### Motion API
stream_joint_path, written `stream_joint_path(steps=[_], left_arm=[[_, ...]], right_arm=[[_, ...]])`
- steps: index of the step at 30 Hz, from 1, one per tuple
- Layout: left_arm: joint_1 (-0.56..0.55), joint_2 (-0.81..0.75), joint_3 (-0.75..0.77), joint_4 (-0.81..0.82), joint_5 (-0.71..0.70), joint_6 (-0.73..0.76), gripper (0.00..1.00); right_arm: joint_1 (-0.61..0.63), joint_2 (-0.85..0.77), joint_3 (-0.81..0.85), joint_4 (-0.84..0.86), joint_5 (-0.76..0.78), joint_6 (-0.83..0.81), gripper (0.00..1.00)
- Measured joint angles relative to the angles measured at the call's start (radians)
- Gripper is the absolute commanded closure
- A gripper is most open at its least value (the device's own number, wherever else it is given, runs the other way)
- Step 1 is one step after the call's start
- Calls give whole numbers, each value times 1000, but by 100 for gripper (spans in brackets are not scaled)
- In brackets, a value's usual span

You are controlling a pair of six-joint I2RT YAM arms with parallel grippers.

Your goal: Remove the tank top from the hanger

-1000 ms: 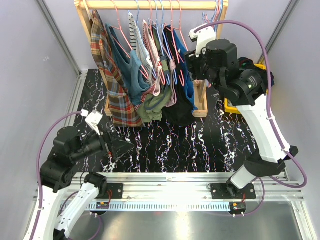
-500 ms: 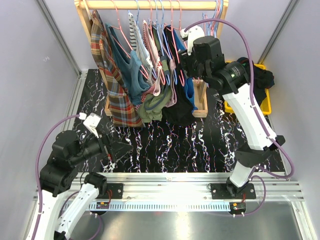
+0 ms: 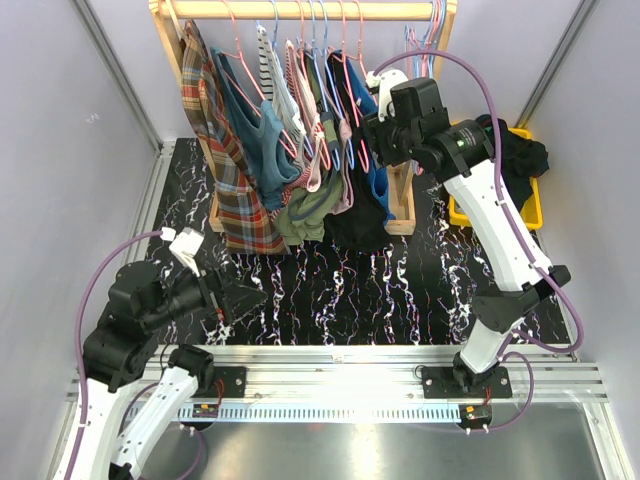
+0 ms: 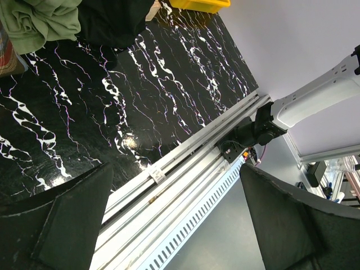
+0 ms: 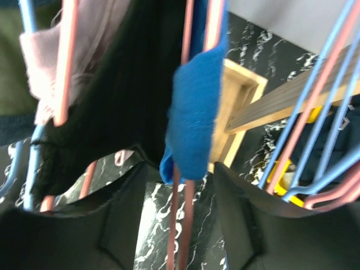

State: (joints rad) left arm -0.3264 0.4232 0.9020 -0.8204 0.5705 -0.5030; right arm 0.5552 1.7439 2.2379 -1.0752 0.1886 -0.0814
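The blue tank top [image 3: 378, 186] hangs on a pink hanger [image 3: 352, 100] at the right end of the row of clothes. In the right wrist view its blue strap [image 5: 194, 118] and the two pink hanger wires [image 5: 179, 225] run between my right gripper's fingers. My right gripper [image 3: 371, 130] [image 5: 180, 185] is open around them, with a gap showing on both sides. My left gripper [image 3: 240, 297] [image 4: 174, 208] hovers wide open and empty over the table's near left edge.
A wooden rack [image 3: 300, 10] carries several other garments, among them a plaid shirt [image 3: 235, 190] and a black top [image 5: 129, 90]. Spare blue and pink hangers [image 5: 315, 129] hang to the right. A yellow bin [image 3: 468, 214] holding dark clothing stands behind the right arm.
My right arm has swung left into the rack, and its jaws have narrowed around the blue strap and hanger wires. The left arm has hardly moved.
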Motion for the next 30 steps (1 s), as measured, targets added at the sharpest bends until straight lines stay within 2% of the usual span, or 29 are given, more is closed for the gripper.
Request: stream_joint_path(steps=[3,8,13,15,19,26,30], left_arm=[[0,-6,-5,0,0,-3,1],[0,-12,-12,2,0,-3,1],[0,-12,-13,2,0,-3,1],[0,-12,-13,2,0,-3,1],[0,-14,-16,3,0,-3,1],[0,-16,-26,4,-1,-3,1],[0,-18,-26,4,-1,-3,1]], right_arm=[[0,0,-2,-10,-26,8,50],[0,0,-2,-10,-25,13,46],[0,0,10,-10,-23,14,49],[0,0,16,-7,-22,14,52],[0,0,19,2,-22,15,66],[0,2,33,2,-23,16,67],[0,9,33,-1,-23,16,61]])
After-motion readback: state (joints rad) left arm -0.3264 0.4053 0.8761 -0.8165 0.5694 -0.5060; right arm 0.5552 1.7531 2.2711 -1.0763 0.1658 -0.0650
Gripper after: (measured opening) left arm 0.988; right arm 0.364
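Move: The blue tank top's near shoulder, draped over its pink hanger, lies about 5 cm ahead and 1 cm left of the right hand, roughly level with it. The black garment hangs some 5 cm left of the hand, 5 cm ahead and 8 cm lower; the empty hangers are about 8 cm right and 4 cm ahead, at hand height. From the left hand the blue shoulder is some 31 cm ahead, 16 cm right and 9 cm higher. The blue tank top's shoulder edge and the pink hanger arm are what the right fingers narrow around: from a bit over half open they close to about a third, one finger on each side. The hand otherwise stays almost in place, sinking a trace and then rising about 1 cm, still pointing forward and down with hardly any turn. ##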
